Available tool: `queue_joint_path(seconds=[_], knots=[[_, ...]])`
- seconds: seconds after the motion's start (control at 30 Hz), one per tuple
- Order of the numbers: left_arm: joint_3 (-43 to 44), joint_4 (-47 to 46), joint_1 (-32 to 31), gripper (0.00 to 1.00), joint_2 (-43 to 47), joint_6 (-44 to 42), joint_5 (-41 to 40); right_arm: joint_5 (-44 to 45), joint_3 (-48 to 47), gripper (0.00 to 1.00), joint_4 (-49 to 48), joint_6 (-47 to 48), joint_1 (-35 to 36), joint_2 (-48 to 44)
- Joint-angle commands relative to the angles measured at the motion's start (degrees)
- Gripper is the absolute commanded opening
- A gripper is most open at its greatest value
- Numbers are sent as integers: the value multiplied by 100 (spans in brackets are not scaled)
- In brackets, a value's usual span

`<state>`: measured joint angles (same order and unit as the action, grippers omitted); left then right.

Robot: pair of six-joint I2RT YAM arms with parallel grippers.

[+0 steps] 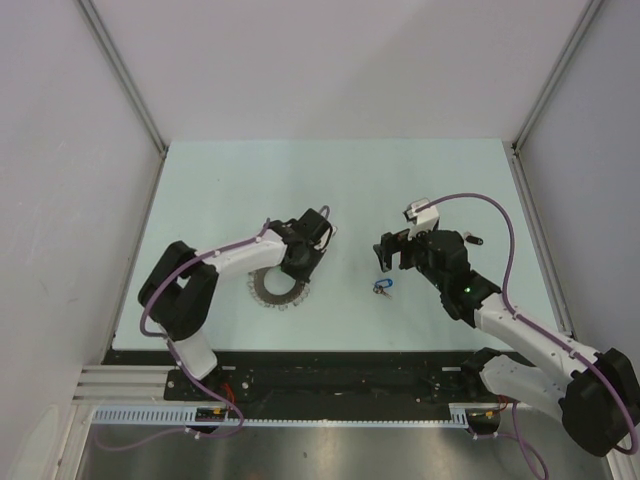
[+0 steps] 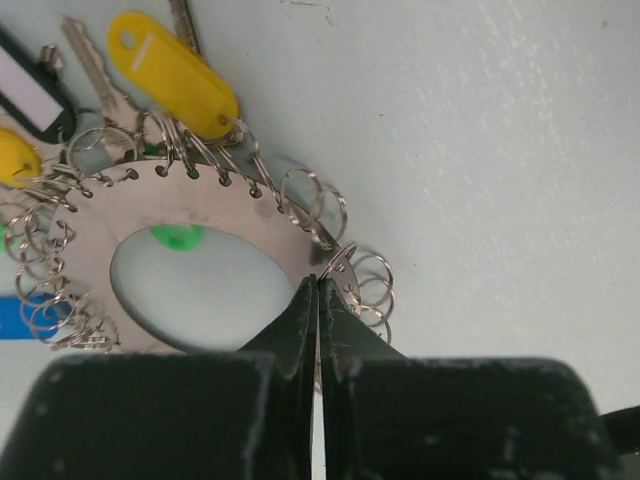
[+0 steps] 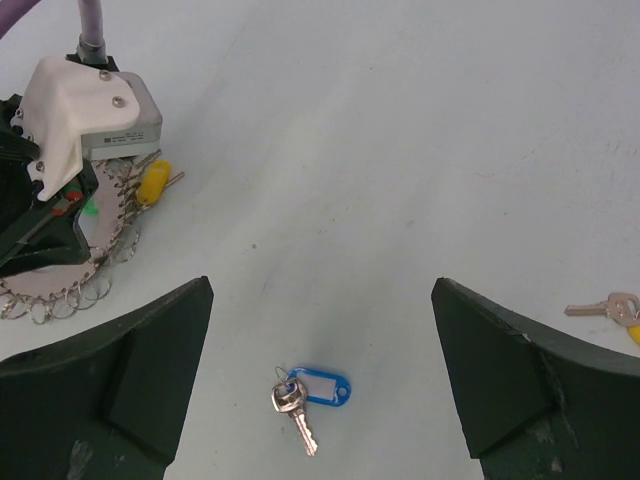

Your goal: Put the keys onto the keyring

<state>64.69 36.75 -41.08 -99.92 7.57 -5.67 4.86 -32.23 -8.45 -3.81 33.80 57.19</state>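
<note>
The keyring (image 1: 270,291), a flat grey metal disc (image 2: 110,215) with a hole and small wire loops round its rim, lies under my left gripper (image 1: 300,268). Keys with yellow (image 2: 175,75) and black (image 2: 30,90) tags hang from its far edge. My left gripper (image 2: 318,282) is shut, its tips pinching a wire loop on the keyring's rim. A loose key with a blue tag (image 3: 312,390) lies on the table between the two arms (image 1: 382,287). My right gripper (image 3: 321,284) hovers open above it, touching nothing. The keyring (image 3: 95,225) also shows at the left of the right wrist view.
Another loose key (image 3: 605,308) lies at the right edge of the right wrist view, a yellow tag just beside it. The pale green table (image 1: 330,180) is bounded by white walls left, right and behind. The left arm's white camera housing (image 3: 85,110) stands over the keyring.
</note>
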Motion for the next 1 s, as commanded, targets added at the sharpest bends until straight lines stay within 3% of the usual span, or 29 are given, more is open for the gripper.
queue_joint_path(seconds=[0.0, 0.23, 0.4, 0.67, 0.97], knots=[[-87, 43, -23, 0, 762, -186, 5, -353, -12, 97, -245, 65, 74, -331], [-456, -379, -23, 1, 1510, -467, 312, -1153, -3, 100, -438, 232, 188, -568], [-720, -713, -23, 0, 2229, -713, 452, -2137, -12, 98, -570, -136, 171, -586], [-1090, -1162, -32, 0, 3048, -1064, 1182, -3842, -12, 86, -1632, -629, 223, 11], [-1239, -1302, -32, 0, 3479, -1276, 1692, -4844, -292, 67, -2556, -331, 302, 1065]])
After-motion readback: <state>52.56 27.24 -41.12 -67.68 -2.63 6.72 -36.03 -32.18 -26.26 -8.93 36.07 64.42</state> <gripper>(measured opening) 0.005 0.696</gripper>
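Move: The left gripper, shut on a small ring at the keyring's back right rim, has the open right gripper about 22 cm to its right, 4 cm farther out and 14 cm higher. The keyring's middle lies some 5 cm left of that left hand and 2 cm ahead, the big yellow tag about 8 cm straight ahead. From the right hand the keyring is about 27 cm left, 3 cm back and 16 cm down; the blue-tagged key lies almost beneath it, 3 cm back and 2 cm left, 17 cm down. Keep the left gripper shut on the small ring and raise the keyring about 12 cm, easing slightly back towards the end while the fingers tilt out forward and to the right. Meanwhile swing the right gripper left and back towards the keyring, some 13 cm in all, turning about 40 degrees counter-clockwise; let it rise a little, then start to dip, its fingers closing partway without touching. ##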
